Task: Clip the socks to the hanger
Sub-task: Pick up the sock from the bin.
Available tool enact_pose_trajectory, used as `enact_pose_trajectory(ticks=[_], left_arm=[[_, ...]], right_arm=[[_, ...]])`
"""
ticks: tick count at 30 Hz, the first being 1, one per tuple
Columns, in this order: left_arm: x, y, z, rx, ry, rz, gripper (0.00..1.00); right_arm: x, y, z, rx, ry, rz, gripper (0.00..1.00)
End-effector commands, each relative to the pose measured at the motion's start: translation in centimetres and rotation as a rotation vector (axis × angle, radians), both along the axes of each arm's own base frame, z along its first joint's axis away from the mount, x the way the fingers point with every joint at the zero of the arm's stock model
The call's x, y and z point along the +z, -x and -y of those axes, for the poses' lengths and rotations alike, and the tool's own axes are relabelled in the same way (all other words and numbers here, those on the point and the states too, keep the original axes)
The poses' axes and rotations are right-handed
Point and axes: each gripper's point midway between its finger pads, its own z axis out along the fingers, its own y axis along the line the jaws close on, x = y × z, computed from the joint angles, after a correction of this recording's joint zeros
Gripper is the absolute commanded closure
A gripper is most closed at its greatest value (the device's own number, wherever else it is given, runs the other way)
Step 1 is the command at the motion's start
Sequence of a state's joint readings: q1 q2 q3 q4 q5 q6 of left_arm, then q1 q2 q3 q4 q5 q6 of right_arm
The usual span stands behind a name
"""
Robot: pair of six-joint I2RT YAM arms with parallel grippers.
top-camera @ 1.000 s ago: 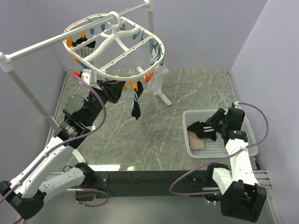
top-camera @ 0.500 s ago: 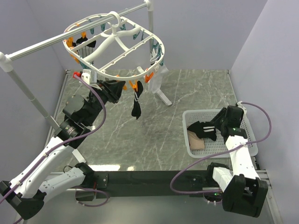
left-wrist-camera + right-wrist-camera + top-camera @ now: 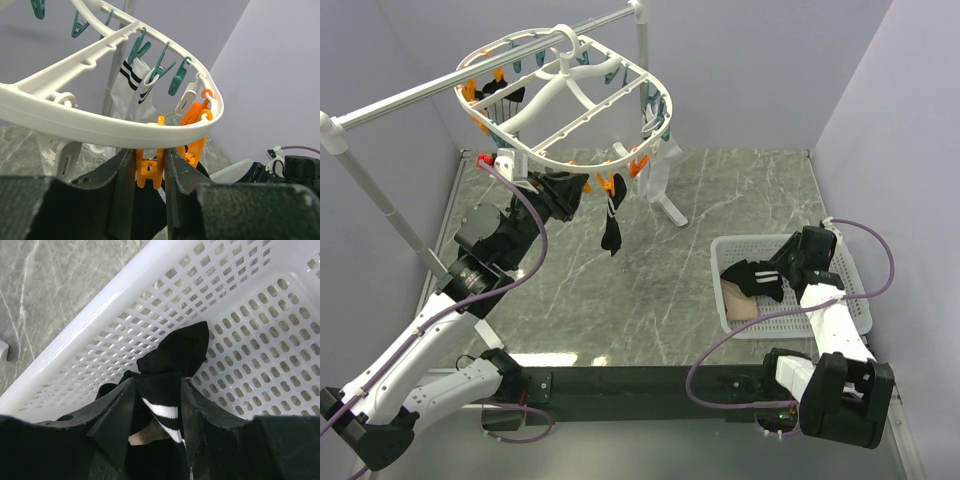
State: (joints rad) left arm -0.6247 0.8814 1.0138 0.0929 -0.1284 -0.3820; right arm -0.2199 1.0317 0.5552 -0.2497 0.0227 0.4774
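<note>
The white oval hanger (image 3: 582,160) hangs from its hook on the rail. My left gripper (image 3: 582,186) is just under its near rim, shut on an orange clip (image 3: 149,172). Beside that clip, a black sock (image 3: 611,232) dangles from another. A white sock with black stripes (image 3: 125,87) hangs on the far side. My right gripper (image 3: 159,385) is down in the basket. Its fingers (image 3: 117,412) straddle a black sock with white stripes (image 3: 170,352) that lies there, the jaws part-way apart. A pinkish-beige sock (image 3: 142,436) lies under it.
The white lattice basket (image 3: 850,310) sits at the right front of the marble table. The silver rail (image 3: 410,95) runs diagonally across the back left, with a white foot (image 3: 670,208) standing on the table. Grey walls close in on the left, back and right.
My right wrist has dropped slightly lower over the striped black sock and its jaws have narrowed a little. The left arm and hanger have not moved.
</note>
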Motion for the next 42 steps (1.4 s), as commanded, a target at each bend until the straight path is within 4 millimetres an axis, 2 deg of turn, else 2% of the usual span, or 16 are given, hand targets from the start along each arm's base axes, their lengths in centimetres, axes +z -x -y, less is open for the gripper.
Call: enact_pose_trajectory(ticks=[1, 5, 19, 30, 33, 34, 38, 42], left_arm=[[1.2, 0.3, -0.1, -0.009, 0.024, 0.041, 0.76], [1.2, 0.2, -0.1, -0.009, 0.022, 0.041, 0.76], [1.3, 0.3, -0.1, -0.011, 0.026, 0.042, 0.76], [1.3, 0.2, -0.1, -0.010, 0.025, 0.041, 0.76], [1.2, 0.2, 0.0, -0.013, 0.029, 0.042, 0.76], [1.2, 0.2, 0.0, -0.013, 0.027, 0.040, 0.76], [1.2, 0.2, -0.1, -0.008, 0.027, 0.042, 0.76], [1.3, 0.3, -0.1, -0.010, 0.030, 0.042, 0.76]], right_arm=[[0.6, -0.7, 0.4, -0.007, 0.027, 0.035, 0.52], [-0.5, -0.6, 0.0, -0.001, -0.004, 0.012, 0.54], [-1.9, 0.1, -0.3, 0.000, -0.020, -0.094, 0.55], [-0.9, 0.3, -1.1, 0.014, -0.034, -0.082, 0.52], [-0.6, 0.2, -1.1, 0.007, -0.023, -0.060, 0.59], [-0.5, 0.2, -1.1, 0.011, -0.023, -0.053, 0.69], [0.1, -0.1, -1.3, 0.021, -0.010, -0.040, 1.00], [1.6, -0.3, -1.7, 0.059, 0.031, -0.008, 1.00]])
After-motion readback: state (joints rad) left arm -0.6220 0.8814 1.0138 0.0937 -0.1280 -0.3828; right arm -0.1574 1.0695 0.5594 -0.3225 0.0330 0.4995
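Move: The black striped sock lies right under the right hand's half-open fingers, its middle some 6 cm to the left, 2 cm back and about 3 cm below. The beige sock is about 10 cm to the hand's left, 8 cm back and 4 cm lower; the bin's far wall stands roughly 6 cm straight ahead, at about hand height. From the left hand, up at the hanger, the black sock is about 38 cm right, 2 cm back and 36 cm down. The black sock's striped part is what the right hand goes down onto: it sinks about 3 cm into the bin, easing back 1 cm as the fingers tip a few degrees further down. Then it drifts left some 2 cm in all and comes up a little over 1 cm, the half-open fingers shutting on the cloth late in that rise and pinching a fold. ##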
